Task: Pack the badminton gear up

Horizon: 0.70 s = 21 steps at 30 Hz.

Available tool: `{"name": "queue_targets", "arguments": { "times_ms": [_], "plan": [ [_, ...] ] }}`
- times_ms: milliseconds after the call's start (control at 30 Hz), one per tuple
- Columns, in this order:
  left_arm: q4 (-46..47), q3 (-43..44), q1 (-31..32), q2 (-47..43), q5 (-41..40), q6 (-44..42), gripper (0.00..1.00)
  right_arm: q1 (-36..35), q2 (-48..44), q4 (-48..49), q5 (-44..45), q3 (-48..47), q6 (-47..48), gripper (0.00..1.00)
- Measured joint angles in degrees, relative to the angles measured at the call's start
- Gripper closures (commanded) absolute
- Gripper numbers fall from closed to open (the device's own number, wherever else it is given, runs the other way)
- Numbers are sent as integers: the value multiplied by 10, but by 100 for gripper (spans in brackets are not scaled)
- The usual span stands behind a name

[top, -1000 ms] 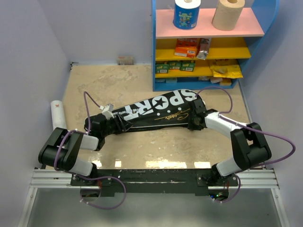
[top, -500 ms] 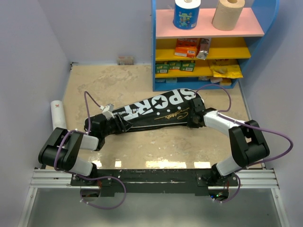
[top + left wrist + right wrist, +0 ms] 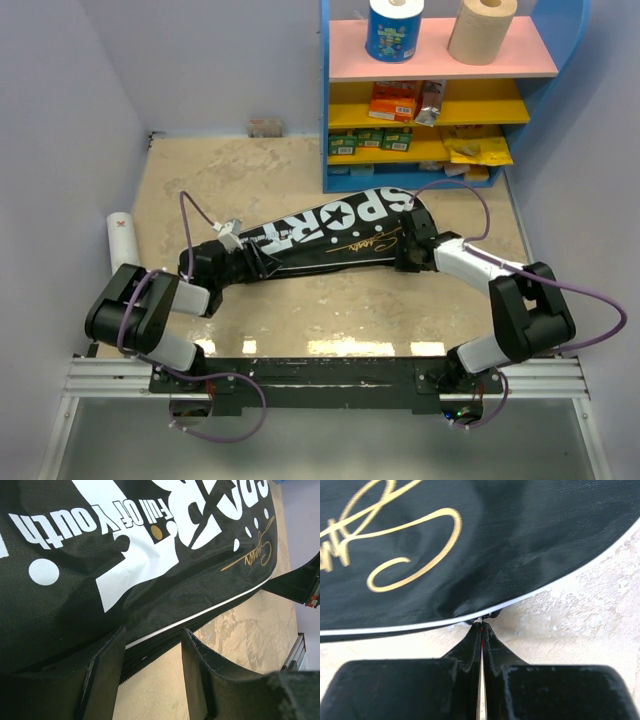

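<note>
The black racket cover (image 3: 330, 232) lettered "SPORT" lies slantwise across the table. My left gripper (image 3: 262, 262) is at its narrow left end. In the left wrist view it (image 3: 152, 632) stands open, its fingers (image 3: 107, 650) astride the cover's (image 3: 125, 555) zipped, white-piped edge. My right gripper (image 3: 403, 262) is at the wide end's near edge. In the right wrist view it (image 3: 481, 624) is shut, its tips pinching a small dark zip pull under the piping of the cover (image 3: 470, 540), and the fabric puckers there. A long white tube (image 3: 123, 240) lies at the left wall. Rackets and shuttlecocks are out of view.
A blue shelf unit (image 3: 545, 30) stands at the back right, with paper rolls (image 3: 482, 28) on top and orange and yellow packets (image 3: 395, 100) on the lower shelves. A wall runs along the table's left side. The arms' mounting rail (image 3: 330, 370) runs along the near edge.
The right gripper has shut on the cover's near edge, and the right arm has shifted slightly. The left gripper and the cover stay put.
</note>
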State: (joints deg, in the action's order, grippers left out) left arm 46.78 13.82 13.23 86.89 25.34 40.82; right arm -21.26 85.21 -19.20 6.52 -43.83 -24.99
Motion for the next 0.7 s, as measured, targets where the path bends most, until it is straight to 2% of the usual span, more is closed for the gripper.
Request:
{"name": "queue_targets", "arguments": {
  "times_ms": [167,333,700],
  "plan": [
    [21,2,0,18,8,1,47,-23,-17,-3,-7,0,-3,100],
    [35,2,2,28,13,1,48,-78,-7,2,-18,-3,-21,100],
    [44,3,12,33,10,0,48,-196,133,55,-29,-110,-92,100]
  ]
}}
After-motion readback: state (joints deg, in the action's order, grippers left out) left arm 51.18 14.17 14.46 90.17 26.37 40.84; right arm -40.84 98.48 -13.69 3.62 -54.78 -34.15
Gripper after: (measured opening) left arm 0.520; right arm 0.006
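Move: The right gripper is already shut at the near edge of the racket bag, apparently on the zipper pull, near the bag's right end. The bag's middle lies about 20 cm to its left and 7 cm farther out, the gold signature some 9 cm left and 5 cm out, and the foot of the blue shelf about 19 cm straight ahead. From the left gripper the zipper pull is roughly 32 cm to the right, about level fore and aft. Keep the right fingers shut on the zipper pull and draw it left along the bag's near edge, about 15 cm towards the left gripper, starting slowly and speeding up; let the path bow back a couple of centimetres midway, and turn the wrist some 15 degrees counter-clockwise. Hold the left gripper part-open astride the near edge, drifting barely a centimetre to the right. ##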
